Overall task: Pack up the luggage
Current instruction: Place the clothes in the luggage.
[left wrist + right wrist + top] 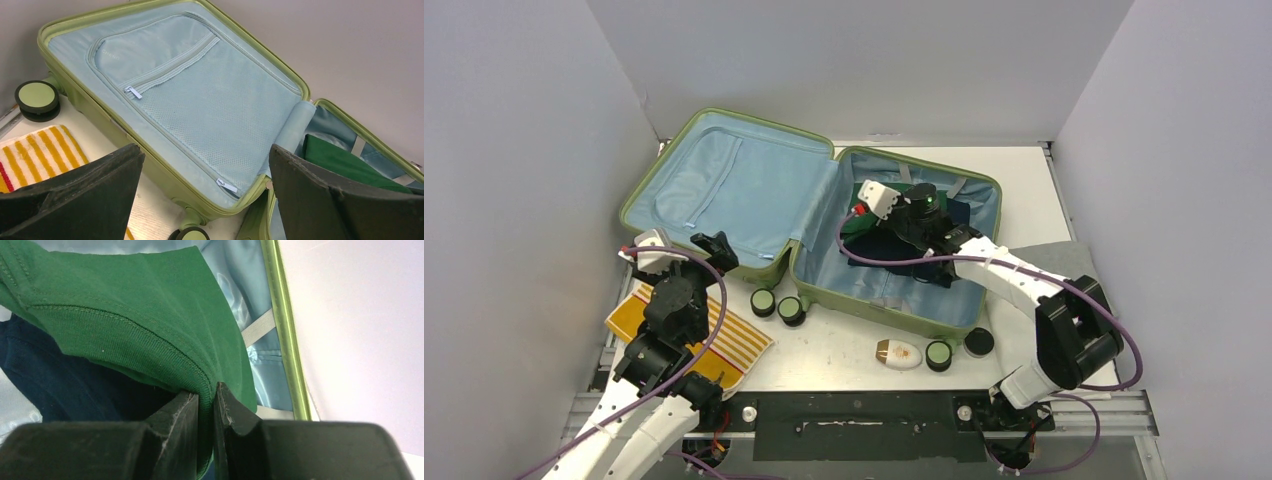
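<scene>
The light-green luggage (pixel 724 190) lies open, its lid to the left and its deep half (pixel 864 305) to the right, both lined in light blue. Inside the deep half a green garment (pixel 859 222) rests on a navy one (pixel 954 215). My right gripper (pixel 902 228) reaches into that half and is shut on the green garment's (pixel 150 305) hem, which is pinched between the fingers (pixel 206 392) above the navy garment (pixel 65 385). My left gripper (pixel 709 245) hovers at the lid's near edge, open (pixel 205 150) and empty, facing the mesh pocket (pixel 200 95).
A yellow-striped cloth (pixel 724 340) lies under the left arm. The luggage's wheels (pixel 764 301) (pixel 939 354) stick out over the table in front, with a small white-and-brown object (pixel 898 354) between them. A grey cloth (pixel 1044 260) lies at the right. Walls enclose three sides.
</scene>
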`<state>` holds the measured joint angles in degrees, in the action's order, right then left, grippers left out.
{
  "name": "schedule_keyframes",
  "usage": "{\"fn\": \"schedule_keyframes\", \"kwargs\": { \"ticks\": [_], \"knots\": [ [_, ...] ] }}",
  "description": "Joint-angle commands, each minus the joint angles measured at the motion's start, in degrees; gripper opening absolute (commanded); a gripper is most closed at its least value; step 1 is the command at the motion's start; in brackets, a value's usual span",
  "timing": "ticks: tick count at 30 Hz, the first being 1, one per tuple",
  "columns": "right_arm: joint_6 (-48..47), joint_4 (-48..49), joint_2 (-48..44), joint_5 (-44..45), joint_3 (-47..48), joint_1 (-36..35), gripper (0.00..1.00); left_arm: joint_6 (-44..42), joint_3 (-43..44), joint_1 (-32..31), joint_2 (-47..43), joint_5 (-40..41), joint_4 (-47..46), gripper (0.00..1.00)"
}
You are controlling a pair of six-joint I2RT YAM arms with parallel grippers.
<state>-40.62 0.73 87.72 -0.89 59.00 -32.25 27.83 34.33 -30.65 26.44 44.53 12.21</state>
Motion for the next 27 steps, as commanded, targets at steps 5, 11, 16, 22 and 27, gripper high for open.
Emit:
{"fn": "schedule_keyframes", "kwargs": {
  "ticks": [5,11,16,22,27],
  "knots": [
    [1.98,1.7,-4.96,-0.18,-0.26,-0.22,0.03,-0.6,0.13,-0.28,0.36,-0.59,-2.88,0.95],
    [6.8,2.54,-8.46,4.8,-0.55,-2.41,0.61,-0.65,0.27,-0.37,0.83,-0.68,-2.78,0.96],
    [21.48,2.19,-12.54,8.35,3.12,-1.39,0.87,-0.57,0.39,-0.37,1.35,-0.73,-2.52,0.96],
    [56.77,-6.84,-14.4,0.87,4.58,11.72,0.89,-0.49,0.37,-0.37,1.8,-1.0,-2.58,0.96],
    [79.35,-4.07,-13.26,-14.14,-3.58,25.25,0.9,-0.43,0.38,-0.37,2.93,-1.29,-2.66,0.96]
  ]
}}
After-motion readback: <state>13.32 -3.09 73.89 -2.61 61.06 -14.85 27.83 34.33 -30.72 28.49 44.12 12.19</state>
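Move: The green clothes are still pinched by one edge in the right hand. The navy clothes they are laid on have their middle about 4 cm back, 1 cm to the right and 7 cm below that hand. The grey clothes lie outside the suitcase, some 31 cm right and 13 cm back of the hand, and the white clothes about 30 cm right and 26 cm back. From the idle left hand, the navy clothes are roughly 12 cm ahead and 37 cm right, well below. The green clothes are let go over the navy ones: the right fingers open wide as the hand eases back about 2 cm. It then rises some 10 cm clear of them and, coming slightly forward again, sweeps about 10 cm right towards the suitcase's right side, quickening. On the way the wrist rolls left side up and turns clockwise, some 60 degrees in all, fingers staying open. ##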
